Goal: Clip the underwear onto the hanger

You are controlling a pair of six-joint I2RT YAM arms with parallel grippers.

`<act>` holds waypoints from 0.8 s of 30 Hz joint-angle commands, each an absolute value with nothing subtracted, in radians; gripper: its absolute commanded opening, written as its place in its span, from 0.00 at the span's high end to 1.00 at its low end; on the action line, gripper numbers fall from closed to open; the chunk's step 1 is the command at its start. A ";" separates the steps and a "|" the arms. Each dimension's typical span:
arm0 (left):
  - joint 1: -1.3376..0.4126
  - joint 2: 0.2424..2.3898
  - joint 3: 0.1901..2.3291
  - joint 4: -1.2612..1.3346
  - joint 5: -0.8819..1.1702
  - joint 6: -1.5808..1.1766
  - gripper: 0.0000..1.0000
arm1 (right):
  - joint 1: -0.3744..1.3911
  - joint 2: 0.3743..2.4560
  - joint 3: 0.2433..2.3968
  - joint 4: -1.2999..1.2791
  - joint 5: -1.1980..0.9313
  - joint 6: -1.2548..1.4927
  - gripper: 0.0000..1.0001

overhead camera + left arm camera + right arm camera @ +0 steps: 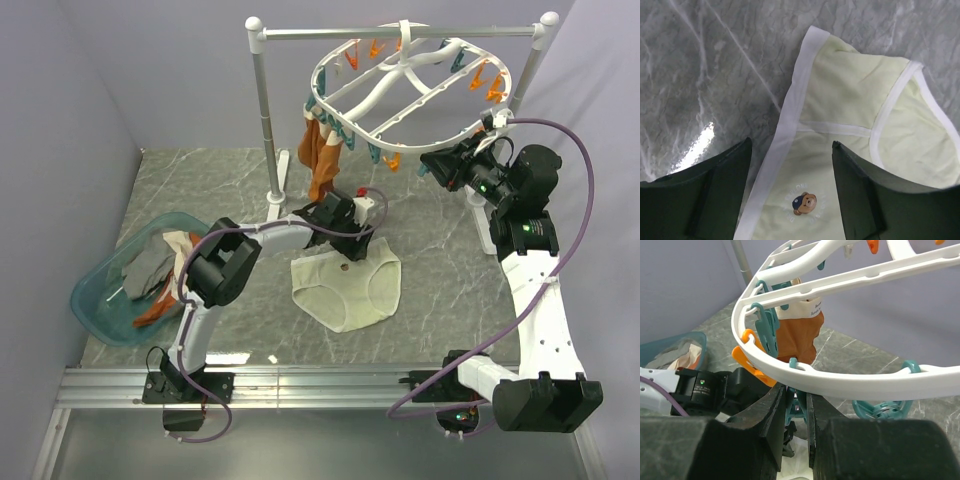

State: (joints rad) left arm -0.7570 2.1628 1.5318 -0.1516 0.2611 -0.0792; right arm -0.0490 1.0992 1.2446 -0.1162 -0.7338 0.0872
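Note:
The underwear lies flat on the marble table, pale yellow with white trim and a small bear print near its waistband. My left gripper hovers just above that waistband, open, with the white band and the print showing between its dark fingers. The white oval hanger hangs from the rail at the back. My right gripper reaches under its near rim and is shut on a teal clip that hangs there.
A white rail stand carries the hanger. An orange-brown garment is clipped at the hanger's left side. More orange and teal clips line the rim. A blue basin with several clothes sits at the left.

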 commanded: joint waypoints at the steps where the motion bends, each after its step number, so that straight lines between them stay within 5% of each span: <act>1: -0.739 2.134 1.522 -0.146 0.328 -0.117 0.28 | -0.048 1.089 1.290 -0.103 -0.735 0.078 1.00; 11: -0.721 2.197 1.535 -0.170 0.549 -0.126 0.44 | -0.048 1.091 1.292 -0.112 -0.741 0.074 1.00; 15: -0.744 2.224 1.542 -0.164 0.493 -0.138 0.49 | -0.048 1.094 1.293 -0.117 -0.741 0.072 1.00; 21: -0.779 2.275 1.578 -0.172 0.329 -0.130 0.71 | -0.049 1.097 1.296 -0.117 -0.738 0.077 1.00; 24: -0.787 2.243 1.548 -0.127 0.302 -0.108 0.91 | -0.048 1.097 1.299 -0.124 -0.736 0.069 1.00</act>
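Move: The left hand is already low over the underwear, its open fingers either side of the waistband. The stretch to be gripped is about 1 cm below and 1 cm right, level forward and back. The bear print lies some 3 cm back and 2 cm left, the waistband's right end about 7 cm right and 2 cm farther out. From the right hand, the grip spot is roughly 13 cm left, 1 cm forward and 38 cm below. The left fingers close from wide open to nearly shut and pinch the underwear's waistband between the bear print and its right end, near the side seam. The hand first eases back about 2 cm with a small wrist tilt, then goes roughly 3 cm to the right along the band while sinking nearly 1 cm. ##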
